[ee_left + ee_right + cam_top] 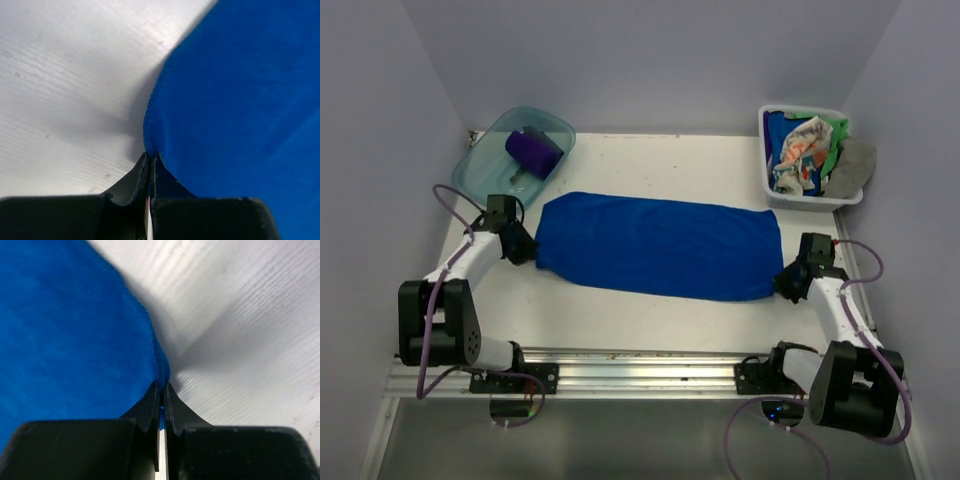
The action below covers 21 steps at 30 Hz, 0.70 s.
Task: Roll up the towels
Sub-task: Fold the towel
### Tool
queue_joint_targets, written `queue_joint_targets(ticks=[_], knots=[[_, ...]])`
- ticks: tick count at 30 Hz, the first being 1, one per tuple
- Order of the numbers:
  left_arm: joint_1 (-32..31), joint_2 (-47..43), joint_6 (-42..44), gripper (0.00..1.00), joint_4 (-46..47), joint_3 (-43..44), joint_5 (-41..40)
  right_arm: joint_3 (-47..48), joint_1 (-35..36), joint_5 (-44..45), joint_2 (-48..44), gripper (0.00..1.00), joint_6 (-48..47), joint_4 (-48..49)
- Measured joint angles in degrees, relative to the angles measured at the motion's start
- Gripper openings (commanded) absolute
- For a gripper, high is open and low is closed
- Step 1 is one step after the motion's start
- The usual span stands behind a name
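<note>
A royal blue towel point(658, 245) lies spread flat across the middle of the table. My left gripper point(527, 250) is shut on its near left corner; in the left wrist view the blue towel point(235, 95) runs up from the pinched jaws of that gripper point(150, 156). At the other end, my right gripper point(785, 281) is shut on the near right corner, and the towel's hem point(161, 365) shows between the closed fingers of the gripper point(162, 386). A rolled purple towel point(533, 153) lies in the teal tub. More towels point(812, 150) are heaped in the white basket.
The translucent teal tub point(485, 160) sits at the back left, just beyond my left arm. The white basket point(766, 160) stands at the back right corner. Walls close in the table on three sides.
</note>
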Motion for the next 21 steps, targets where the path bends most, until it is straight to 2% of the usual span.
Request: queue_joint_targets(ticks=[4,14,21], knots=[[0.0,-4.74,0.07,0.0,-2.38,6.38,1.25,7.17,0.04,-1.07,-2.89,0.0,-1.16,-3.02],[0.76,-11.72,1.01,0.0,-3.72,31.06,3.87,34.62,0.04,-2.21,-6.78,0.0,-4.09,-4.63],[0.9,-16.39,1.7,0.0,-6.21,38.97,4.76,43.39,0.04,-2.56,-11.47,0.0,-5.2,-8.74]])
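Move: The blue towel lies spread between the hands, its near corners already pinched and a couple of centimetres off the table. Its middle is about 31 cm right and 5 cm ahead of the left hand, and about 29 cm left and 12 cm ahead of the right hand. The teal bin sits some 28 cm ahead and 9 cm left of the left hand; the white basket stands about 36 cm ahead and 16 cm right of the right hand. The blue towel is swept up by its two near corners, both shut grippers keeping their pinch as the arms rise together, fast, by roughly 35 cm. On the way both hands also swing forward some 9 cm, then ease back a little near the top, while the wrists tip up by 45 to 50 degrees so that the fingers end pointing mostly forward. ##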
